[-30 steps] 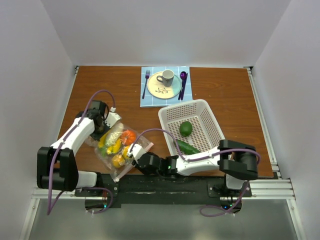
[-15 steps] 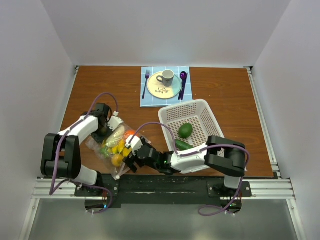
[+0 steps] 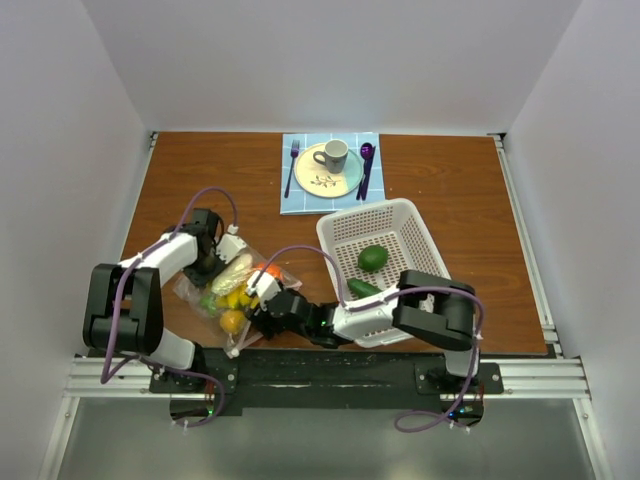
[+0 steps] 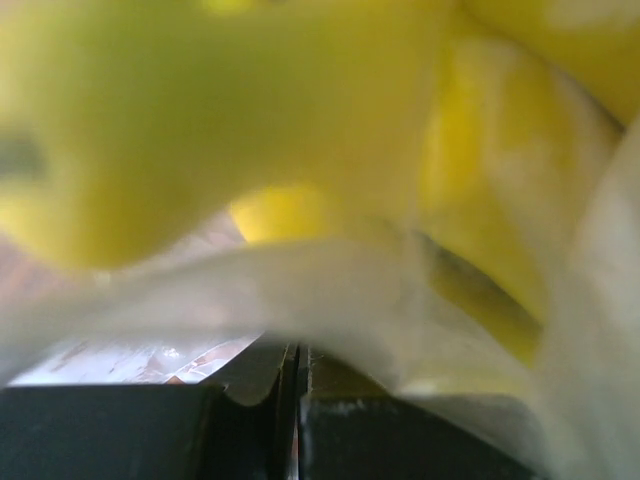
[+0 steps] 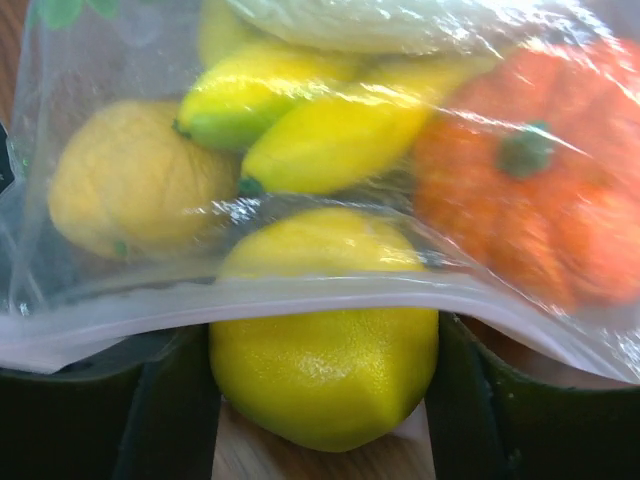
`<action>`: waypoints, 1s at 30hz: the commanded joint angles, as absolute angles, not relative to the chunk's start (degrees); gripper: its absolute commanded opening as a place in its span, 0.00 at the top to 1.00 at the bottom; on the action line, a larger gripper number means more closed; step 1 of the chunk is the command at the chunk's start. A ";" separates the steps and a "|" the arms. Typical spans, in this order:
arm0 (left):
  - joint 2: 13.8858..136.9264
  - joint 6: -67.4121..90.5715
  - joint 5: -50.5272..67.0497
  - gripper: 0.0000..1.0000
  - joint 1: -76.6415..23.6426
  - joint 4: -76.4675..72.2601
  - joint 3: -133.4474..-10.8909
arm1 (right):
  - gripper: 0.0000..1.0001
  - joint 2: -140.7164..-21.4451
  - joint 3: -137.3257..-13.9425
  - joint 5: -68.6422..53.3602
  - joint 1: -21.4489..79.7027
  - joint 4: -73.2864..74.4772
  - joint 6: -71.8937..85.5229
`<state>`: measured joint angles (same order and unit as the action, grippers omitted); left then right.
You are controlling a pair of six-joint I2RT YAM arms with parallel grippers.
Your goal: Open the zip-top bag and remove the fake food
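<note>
The clear zip-top bag (image 3: 190, 288) lies at the near left of the table with fake food inside: an orange pumpkin (image 5: 540, 200), yellow pieces (image 5: 320, 140) and a pale whitish piece (image 3: 232, 268). My right gripper (image 3: 258, 300) is at the bag's mouth. Its fingers (image 5: 170, 420) press both sides of a yellow lemon (image 5: 320, 370) that sticks halfway out under the zip strip (image 5: 120, 325). My left gripper (image 3: 207, 265) is shut on the bag's far left edge. In the left wrist view its jaws (image 4: 297, 350) meet, with plastic film (image 4: 330, 290) draped over them.
A white perforated basket (image 3: 330, 235) stands right of the bag and holds a green round fruit (image 3: 372, 258) and a green cucumber (image 3: 362, 289). At the back, a blue mat carries a plate (image 3: 318, 180), a cup (image 3: 333, 154), a fork and a purple spoon.
My right gripper has moved left into the bag's mouth, opened wide, then closed around the lemon. The left gripper has moved lower and the bag looks much the same.
</note>
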<state>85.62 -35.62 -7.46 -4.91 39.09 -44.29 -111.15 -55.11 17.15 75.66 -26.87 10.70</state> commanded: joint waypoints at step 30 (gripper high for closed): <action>88.33 -35.07 -7.47 1.00 1.85 37.44 -46.67 | 0.02 -71.19 -47.10 36.66 63.02 21.36 30.86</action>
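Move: My right fingers already straddle the yellow lemon at the bag's mouth. It is to go into the white basket, whose middle lies about 30 cm to the right and 8 cm farther out. In the basket the avocado lies some 11 cm ahead and 27 cm right, the cucumber about 4 cm ahead and 26 cm right. Still bagged, the pumpkin sits 7 cm ahead and 2 cm right. From my left hand the lemon is roughly 13 cm right and 8 cm back. With the lemon pinched, my right hand draws it from under the bag's lip, rises about 16 cm and swings some 25 cm right over the basket wall, turning about 40 degrees clockwise; then it opens wide, lets go of the lemon and sinks about 7 cm. My left hand, low with fingers shut on the bag, drags the bag some 3 cm left. ##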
